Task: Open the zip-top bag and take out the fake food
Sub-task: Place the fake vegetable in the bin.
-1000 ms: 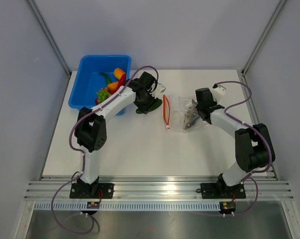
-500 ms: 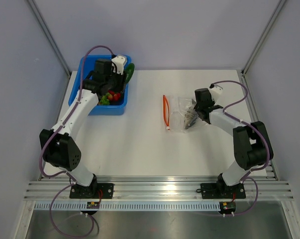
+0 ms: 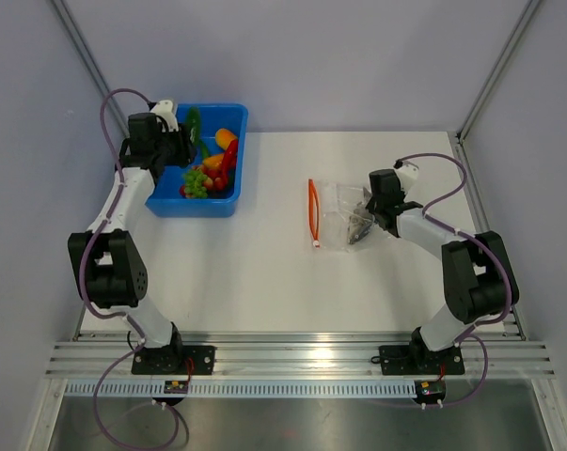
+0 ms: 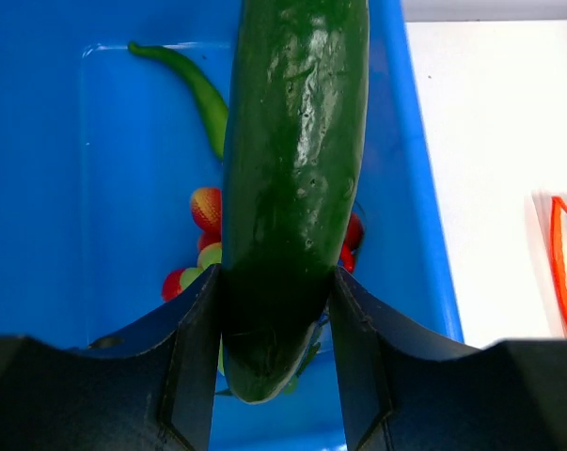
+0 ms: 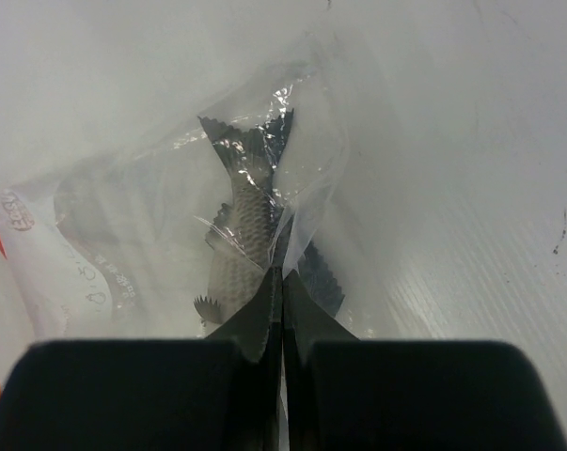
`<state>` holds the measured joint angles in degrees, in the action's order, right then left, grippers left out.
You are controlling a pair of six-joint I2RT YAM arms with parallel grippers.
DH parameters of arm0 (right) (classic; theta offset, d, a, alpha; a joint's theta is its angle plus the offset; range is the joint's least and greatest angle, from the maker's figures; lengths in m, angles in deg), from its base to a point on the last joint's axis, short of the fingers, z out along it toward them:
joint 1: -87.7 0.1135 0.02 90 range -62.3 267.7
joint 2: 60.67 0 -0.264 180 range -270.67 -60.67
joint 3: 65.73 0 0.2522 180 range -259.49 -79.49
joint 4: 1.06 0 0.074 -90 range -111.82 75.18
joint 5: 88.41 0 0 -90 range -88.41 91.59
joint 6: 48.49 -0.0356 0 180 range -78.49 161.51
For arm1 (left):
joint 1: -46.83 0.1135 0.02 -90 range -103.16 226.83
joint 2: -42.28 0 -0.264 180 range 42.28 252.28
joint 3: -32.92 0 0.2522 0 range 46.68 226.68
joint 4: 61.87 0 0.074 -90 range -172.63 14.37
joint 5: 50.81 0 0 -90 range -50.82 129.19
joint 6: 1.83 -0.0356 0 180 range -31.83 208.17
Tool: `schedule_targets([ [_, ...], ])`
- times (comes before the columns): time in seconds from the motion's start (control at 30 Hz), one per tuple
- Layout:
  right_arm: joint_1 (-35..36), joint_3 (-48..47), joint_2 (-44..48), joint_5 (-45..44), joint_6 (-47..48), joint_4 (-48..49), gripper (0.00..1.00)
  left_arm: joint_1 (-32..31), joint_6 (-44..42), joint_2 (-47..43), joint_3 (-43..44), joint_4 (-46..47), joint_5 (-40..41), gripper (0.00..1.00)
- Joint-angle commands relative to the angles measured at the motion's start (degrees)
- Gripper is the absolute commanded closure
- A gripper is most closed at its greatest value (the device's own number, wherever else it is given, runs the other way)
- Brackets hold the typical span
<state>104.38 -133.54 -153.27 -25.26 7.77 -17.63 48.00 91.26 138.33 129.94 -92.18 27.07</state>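
The green cucumber (image 4: 292, 188), one piece of the fake food, is clamped between the fingers of my left gripper (image 4: 275, 366) and hangs over the blue tub (image 4: 104, 169). From above, the left gripper (image 3: 181, 134) is at the tub's back left with the cucumber (image 3: 195, 122) sticking out. The zip-top bag (image 3: 339, 211) lies on the table right of centre, its orange-red strip (image 3: 312, 211) to the left. My right gripper (image 5: 281, 282) is shut on a fold of the bag's clear plastic (image 5: 302, 202). A grey fish (image 5: 241, 240) lies inside the bag.
In the tub (image 3: 170, 197) lie a green chilli (image 4: 194, 89), red pieces (image 4: 206, 209), green grapes (image 3: 196, 180) and an orange piece (image 3: 226, 137). The bag's white label (image 5: 71, 258) shows at left. Frame posts stand at the table's back corners.
My left arm has swung from the table's middle leftward to the tub's back left, carrying the cucumber. The right arm and the bag have barely moved.
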Motion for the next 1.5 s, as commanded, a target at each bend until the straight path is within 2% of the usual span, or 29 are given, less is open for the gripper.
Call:
schedule_targets([
  [0.0, -0.4, -0.4, -0.6, 3.8, 2.5, 4.1, 1.0, 3.0, 3.2, 3.5, 1.1, 6.0, -6.4, 0.98],
  [0.13, -0.4, 1.2, 0.0, 6.2, 1.0, 6.8, 1.0, 6.2, 4.6, 9.4, 5.8, 3.3, -12.1, 0.86],
  [0.23, -0.4, 2.7, 0.8, 6.8, 0.1, 8.3, 1.0, 7.9, 5.2, 12.0, 7.5, 2.1, -12.4, 0.82],
  [0.37, -0.4, 3.2, 0.7, 5.3, 0.2, 8.6, 1.0, 8.1, 5.0, 11.4, 6.6, 3.3, -10.1, 0.57],
  [0.43, -0.3, 3.0, 0.5, 5.1, 0.4, 8.3, 1.0, 8.1, 5.1, 10.6, 5.7, 3.9, -9.0, 0.49],
  [0.47, -0.4, 2.9, 0.5, 5.0, 0.4, 8.2, 1.0, 8.1, 5.3, 10.6, 5.7, 4.0, -8.4, 0.33],
  [0.57, -0.4, 2.9, 0.9, 3.9, 0.2, 8.0, 1.0, 8.2, 5.5, 11.3, 6.8, 2.5, -6.3, 0.25],
  [0.6, -0.4, 3.2, 1.4, 3.7, 0.1, 8.2, 1.0, 8.4, 5.3, 11.1, 6.6, 2.8, -5.6, 0.06],
  [0.63, -0.4, 3.6, 1.6, 3.7, 0.1, 8.5, 1.0, 8.5, 5.3, 10.7, 6.6, 2.8, -5.4, 0.01],
  [0.83, -0.5, 4.7, 2.7, 3.4, 0.2, 9.3, 1.0, 9.1, 4.3, 8.1, 3.0, 6.7, -10.3, 0.01],
  [1.07, -0.5, 6.9, 3.4, 4.5, 0.1, 11.3, 1.0, 7.6, 3.9, 2.1, -2.2, 10.5, -9.9, 0.01],
  [1.27, -0.3, 9.5, 4.6, 2.9, -0.6, 13.6, 1.0, -0.7, 1.6, -2.1, -8.0, 11.9, -6.7, 0.03],
  [1.3, -0.4, 9.8, 5.2, 2.6, -0.7, 14.1, 1.0, -4.0, 1.6, -2.8, -8.6, 12.0, -6.6, 0.03],
  [1.47, -0.4, 10.1, 5.1, 4.6, 0.2, 15.2, 1.0, -11.6, 1.2, -2.6, -11.0, 10.8, -9.9, 0.04],
])
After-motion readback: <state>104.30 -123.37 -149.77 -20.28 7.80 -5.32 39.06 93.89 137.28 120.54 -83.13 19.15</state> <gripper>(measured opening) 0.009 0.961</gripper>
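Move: The cucumber is still pinched near its rear end in the left hand, above the bin; the bin's middle lies about 3 cm ahead of that hand, level sideways and some 14 cm down. Inside, some 16 cm below the hand, the green chili lies about 8 cm ahead and 1 cm left, the grapes 2 cm back and 2 cm left, the red pepper 2 cm ahead and 7 cm right. From the right hand the bin's middle is roughly 47 cm left, 11 cm ahead and slightly above. The cucumber is lowered about 7 cm into the bin's left part by the left hand, drifting left and slightly forward, then let go as the fingers open wide. The empty hand lifts and swings about 15 cm right and some back, turning about 20 degrees clockwise towards the bag. The right hand keeps its pinch on the bag, shifting slightly left, then back. ##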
